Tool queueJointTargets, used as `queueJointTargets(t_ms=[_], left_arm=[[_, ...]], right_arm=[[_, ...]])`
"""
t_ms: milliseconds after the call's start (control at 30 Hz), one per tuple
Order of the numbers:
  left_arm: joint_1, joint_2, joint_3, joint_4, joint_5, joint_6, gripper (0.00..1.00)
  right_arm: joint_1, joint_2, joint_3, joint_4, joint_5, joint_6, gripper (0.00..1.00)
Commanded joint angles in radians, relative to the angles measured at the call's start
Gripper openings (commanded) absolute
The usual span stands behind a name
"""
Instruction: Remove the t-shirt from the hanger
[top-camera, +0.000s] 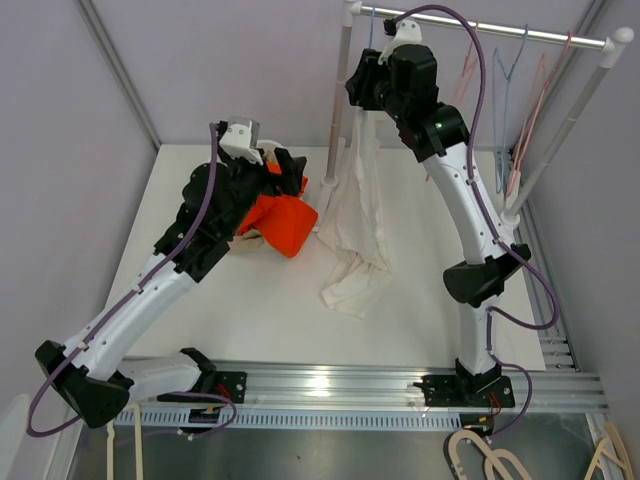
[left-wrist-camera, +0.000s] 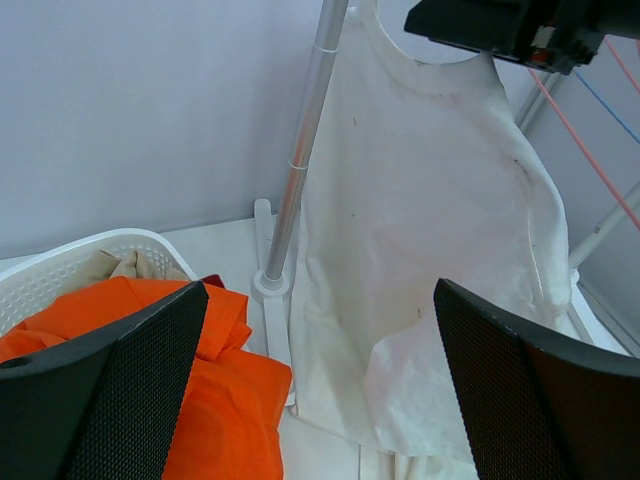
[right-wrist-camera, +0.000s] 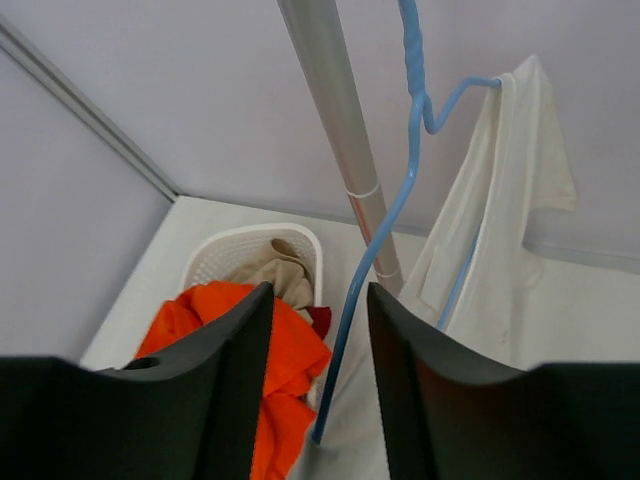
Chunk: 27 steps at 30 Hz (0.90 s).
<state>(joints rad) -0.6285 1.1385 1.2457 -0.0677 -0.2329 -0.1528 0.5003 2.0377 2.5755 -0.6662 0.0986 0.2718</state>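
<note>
A white t-shirt (top-camera: 360, 210) hangs by the rack's left post, and its lower part lies crumpled on the table. In the right wrist view it (right-wrist-camera: 500, 250) hangs from one arm of a blue wire hanger (right-wrist-camera: 385, 235); the hanger's other arm is bare. My right gripper (right-wrist-camera: 318, 290) is up by the rail (top-camera: 365, 85). It is open, and the bare blue wire passes between its fingers without being clamped. My left gripper (left-wrist-camera: 320, 290) is wide open and empty. It is high above the table and faces the shirt (left-wrist-camera: 430, 230).
A white laundry basket (left-wrist-camera: 70, 260) holds an orange garment (top-camera: 285, 220) and a beige one, left of the rack post (top-camera: 340, 90). Blue and pink empty hangers (top-camera: 505, 70) hang further right on the rail (top-camera: 500, 30). The post's foot (left-wrist-camera: 268, 285) stands on the table.
</note>
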Motion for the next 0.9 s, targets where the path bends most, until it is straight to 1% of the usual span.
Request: queueJointTargets(t_ms=[0, 67, 133, 167, 233, 267, 300, 400, 667, 867], left_arm=[[-0.017, -0.029, -0.011, 0.051, -0.009, 0.025, 1.0], [-0.022, -0.034, -0.017, 0.057, -0.013, 0.029, 0.99], [-0.023, -0.036, -0.023, 0.062, -0.014, 0.029, 0.99], [-0.026, -0.034, -0.025, 0.062, -0.013, 0.029, 0.99], [-0.028, -0.033, -0.028, 0.062, -0.014, 0.029, 0.99], [-0.03, -0.031, -0.026, 0.06, -0.014, 0.029, 1.0], [-0.031, -0.031, -0.026, 0.062, -0.013, 0.029, 1.0], [-0.042, -0.028, -0.023, 0.062, -0.005, 0.035, 1.0], [-0.1, -0.003, 0.004, 0.062, -0.037, 0.075, 0.99], [-0.135, 0.001, 0.014, 0.062, -0.068, 0.102, 1.0]], right_arm=[[0.012, 0.019, 0.038, 0.023, 0.096, -0.032, 0.41], [0.023, 0.015, 0.023, 0.036, 0.151, -0.058, 0.3], [0.038, 0.009, 0.012, 0.06, 0.197, -0.078, 0.23], [0.041, 0.009, 0.008, 0.066, 0.217, -0.098, 0.14], [0.05, 0.009, 0.009, 0.08, 0.271, -0.115, 0.02], [0.052, 0.007, 0.008, 0.092, 0.288, -0.138, 0.0], [0.058, 0.006, 0.0, 0.102, 0.324, -0.155, 0.0], [0.078, -0.013, -0.03, 0.148, 0.372, -0.223, 0.0], [0.124, -0.046, -0.031, 0.241, 0.452, -0.336, 0.0], [0.133, -0.077, -0.023, 0.296, 0.493, -0.401, 0.0]])
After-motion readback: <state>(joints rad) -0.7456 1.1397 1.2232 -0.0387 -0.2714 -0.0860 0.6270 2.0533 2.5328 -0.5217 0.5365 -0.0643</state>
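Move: The blue hanger's near arm already runs between the right hand's half-open fingertips, about 1 cm ahead. The white t-shirt hangs from this hanger, its middle roughly 20 cm below the right hand and level with it both ways. The rack's left post stands some 8 cm ahead and 5 cm left of that hand, and the basket about 5 cm ahead, 24 cm left and 40 cm down. From the left hand, the t-shirt's middle is about 14 cm ahead, 14 cm right and 17 cm lower. Edging barely 1 to 2 cm forward, right and down, the right hand shuts its fingers on the hanger's near arm. Keeping that pinch, it turns clockwise about 15 degrees, rolls its left side down by nearly 20 and tips up slightly while rising about 2 cm. The open left hand drifts right and a little back, some 4 cm in all, touching nothing. ##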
